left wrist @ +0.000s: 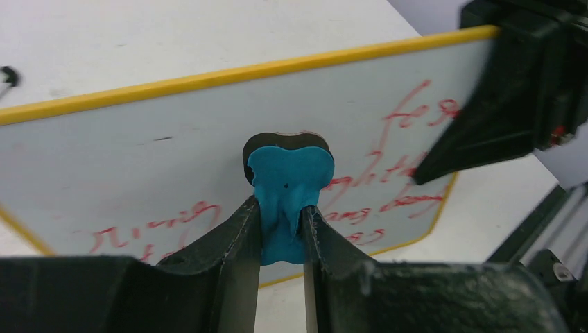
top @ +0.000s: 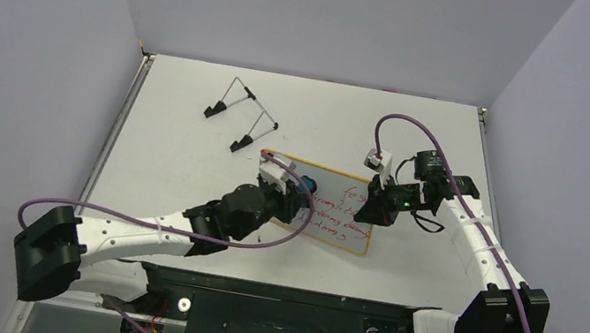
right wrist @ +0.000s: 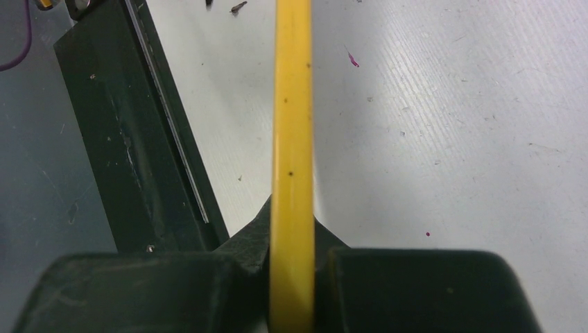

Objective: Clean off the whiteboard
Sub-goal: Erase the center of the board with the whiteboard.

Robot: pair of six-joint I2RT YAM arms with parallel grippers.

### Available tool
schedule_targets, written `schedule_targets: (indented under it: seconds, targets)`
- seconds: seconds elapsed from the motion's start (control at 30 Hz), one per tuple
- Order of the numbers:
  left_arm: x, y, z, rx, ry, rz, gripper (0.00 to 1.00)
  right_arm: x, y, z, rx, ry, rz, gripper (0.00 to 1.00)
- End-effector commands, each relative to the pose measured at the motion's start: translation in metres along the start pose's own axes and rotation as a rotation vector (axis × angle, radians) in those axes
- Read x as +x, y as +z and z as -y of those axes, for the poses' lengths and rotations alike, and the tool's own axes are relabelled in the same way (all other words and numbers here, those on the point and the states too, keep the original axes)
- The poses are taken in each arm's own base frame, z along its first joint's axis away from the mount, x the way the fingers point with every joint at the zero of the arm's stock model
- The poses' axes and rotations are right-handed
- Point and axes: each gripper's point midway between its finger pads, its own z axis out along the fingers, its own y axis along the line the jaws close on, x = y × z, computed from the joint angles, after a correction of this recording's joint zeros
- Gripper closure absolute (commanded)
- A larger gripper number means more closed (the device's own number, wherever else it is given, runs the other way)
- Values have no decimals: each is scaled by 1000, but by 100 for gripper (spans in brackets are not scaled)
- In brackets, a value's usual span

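The whiteboard (top: 339,218) is white with a yellow rim and red handwriting, held tilted above the table. My right gripper (top: 371,204) is shut on its right edge; in the right wrist view the yellow rim (right wrist: 292,139) runs straight between the jaws of that gripper (right wrist: 292,225). My left gripper (left wrist: 281,211) is shut on a small blue eraser (left wrist: 289,180), whose dark felt face presses against the board's surface (left wrist: 139,173). Red writing (left wrist: 409,166) shows to the eraser's right and lower left. The patch of board above and left of the eraser is blank. The right gripper's black finger (left wrist: 499,111) shows at the board's right edge.
A thin wire stand with black feet (top: 239,113) lies on the table behind and left of the board. The black base rail (top: 287,308) runs along the near edge between the arm bases. Grey walls enclose the table on three sides.
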Motion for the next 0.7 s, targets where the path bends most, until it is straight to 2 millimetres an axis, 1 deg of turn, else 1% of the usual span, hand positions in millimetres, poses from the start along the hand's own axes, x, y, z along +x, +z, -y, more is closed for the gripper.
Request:
schedule_targets:
  seconds: [0.0, 0.03, 0.07, 0.1, 0.13, 0.17, 0.2, 0.23, 0.4, 0.53, 0.67]
  targets:
    - [-39, 16, 64, 119, -31, 117, 100, 7, 1, 3, 15, -9, -40, 100]
    - [-25, 23, 72, 122, -15, 88, 100, 7, 1, 3, 16, -9, -39, 100]
    - [-32, 27, 78, 110, -23, 105, 100, 6, 1, 3, 17, -10, -37, 100]
    - [-19, 33, 83, 105, -13, 81, 100, 6, 0, 3, 19, -11, -37, 100]
    - [-26, 37, 88, 96, -21, 98, 100, 6, 0, 3, 19, -12, -35, 100]
    - [-15, 43, 92, 90, -11, 81, 100, 6, 0, 3, 20, -13, -34, 100]
    - [-21, 47, 94, 70, -16, 97, 100, 5, 0, 2, 19, -13, -33, 100]
    - [-13, 51, 95, 55, -3, 85, 100, 5, 0, 2, 18, -14, -33, 100]
    - [-19, 64, 92, -26, 20, 112, 100, 4, -1, 1, 19, -17, -28, 100]
    - [-28, 64, 82, -95, 37, 137, 100, 4, -2, 1, 22, -21, -27, 100]
    - [-29, 62, 74, -132, 44, 142, 100, 4, -1, 1, 19, -19, -28, 100]
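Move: The left hand, holding the eraser against the tilted whiteboard, has the red writing still to wipe about 12 cm to its right, 1 cm farther out and roughly 2 cm lower. The right gripper pinching the board's right edge is some 17 cm to its right, 1 cm nearer the base and about 3 cm lower, while the middle of the top yellow edge is about 7 cm ahead, 3 cm right and 4 cm above. From the right hand, that writing lies about 5 cm left, 2 cm ahead and 1 cm higher. Keeping its grip, the left hand sweeps the blue eraser about 10 cm to the right across the board face, quickly at first and bowing some 1.5 cm back towards the base before coming forward again, then eases to a stop close to the right gripper, its height almost unchanged and the wrist turning only slightly. The right hand keeps its pinch on the board's edge against the wipe, giving less than 1 cm forward as the eraser arrives. ##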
